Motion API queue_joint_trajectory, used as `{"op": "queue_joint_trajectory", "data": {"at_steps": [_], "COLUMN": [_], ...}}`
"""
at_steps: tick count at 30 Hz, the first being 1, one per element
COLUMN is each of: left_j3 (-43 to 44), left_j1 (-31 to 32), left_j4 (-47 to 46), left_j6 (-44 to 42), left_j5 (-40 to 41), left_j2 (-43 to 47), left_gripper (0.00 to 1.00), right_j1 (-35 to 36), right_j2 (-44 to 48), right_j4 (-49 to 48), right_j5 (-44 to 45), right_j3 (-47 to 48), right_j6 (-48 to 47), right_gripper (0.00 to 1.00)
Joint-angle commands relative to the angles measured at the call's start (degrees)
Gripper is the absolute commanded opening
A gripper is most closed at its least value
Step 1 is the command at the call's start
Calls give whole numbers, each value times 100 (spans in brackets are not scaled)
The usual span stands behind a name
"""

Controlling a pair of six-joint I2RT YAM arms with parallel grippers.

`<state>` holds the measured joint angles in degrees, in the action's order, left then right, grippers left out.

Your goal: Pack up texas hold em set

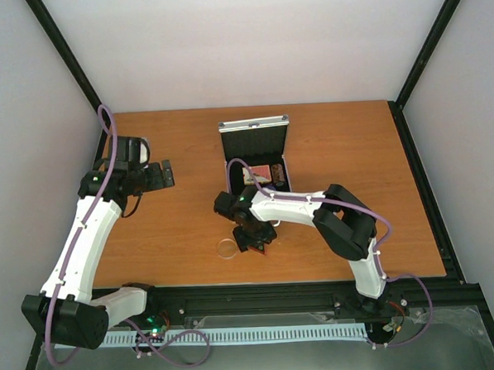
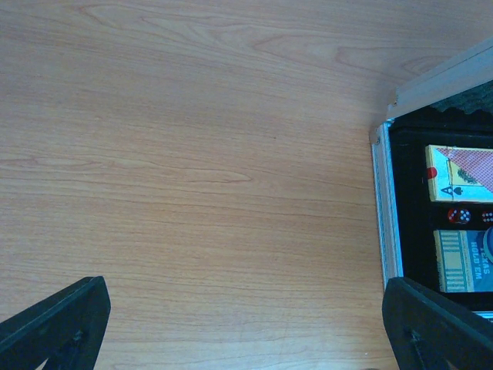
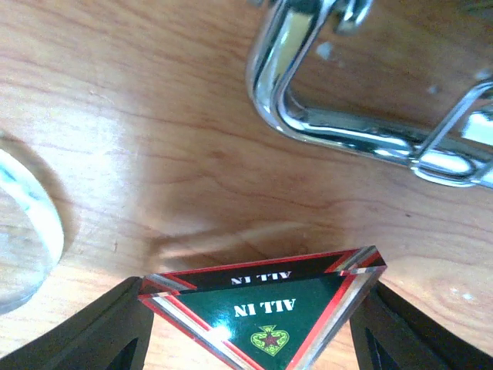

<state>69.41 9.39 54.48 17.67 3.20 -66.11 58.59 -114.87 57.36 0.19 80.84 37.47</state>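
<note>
The silver case (image 1: 256, 164) lies open at the table's middle with its lid (image 1: 254, 125) upright. In the left wrist view its black lining holds a pink card deck (image 2: 462, 176), red dice (image 2: 459, 216) and a blue-yellow deck (image 2: 462, 262). In front of the case my right gripper (image 1: 254, 238) points down, and its fingers press two corners of the green "ALL IN" triangle (image 3: 262, 308). The case's chrome handle (image 3: 347, 131) lies just beyond it. A clear disc (image 1: 227, 249) rests to the triangle's left. My left gripper (image 1: 159, 175) hangs open over bare wood, left of the case.
The table's near edge and a black rail (image 1: 261, 296) run just in front of the right gripper. Grey walls close the table in on three sides. The case's aluminium rim (image 2: 383, 216) stands well to the right of my left gripper.
</note>
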Motion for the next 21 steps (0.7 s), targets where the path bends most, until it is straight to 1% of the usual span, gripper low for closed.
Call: {"op": "queue_joint_trajectory", "data": {"at_steps": [1, 5, 8, 15, 21], "left_j3": [12, 3, 2, 16, 11], "left_j1": [18, 11, 13, 10, 17], "left_j4": [-16, -30, -28, -29, -29], "left_j6": [-45, -52, -56, -47, -62], "left_j5": [-28, -39, -37, -38, -14], "left_j2": [107, 106, 107, 100, 81], "left_gripper": [100, 100, 100, 100, 100], "right_j1": [-10, -57, -244, -946, -1275], "right_j2": [345, 333, 295, 60, -489], "right_j4": [556, 879, 956, 728, 619], "right_j5": [296, 485, 527, 543, 618], "right_j3": [502, 1005, 1339, 1761, 2414], "right_j6": [-120, -228, -307, -655, -1009], "right_gripper": [57, 57, 58, 57, 57]}}
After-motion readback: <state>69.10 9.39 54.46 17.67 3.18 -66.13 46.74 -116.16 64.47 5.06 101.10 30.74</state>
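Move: My right hand already pinches the triangular ALL IN piece low over the table. The open case it goes to has its middle about 17 cm ahead and 3 cm to the right. The case's handle is roughly 6 cm ahead and 3 right, the blue-and-yellow box inside some 14 ahead and 3 right; the clear disc lies 7 cm to the left, 1 ahead. From my idle left hand the case is about 27 cm right, 7 ahead and 20 below. I keep my pinch on the ALL IN piece and raise my right hand first, steeply, then carry it forward at growing speed over the handle towards the inside of the case. That makes about 12 cm forward and 8 cm up, with the fingertips tilting some 10 degrees forward. ##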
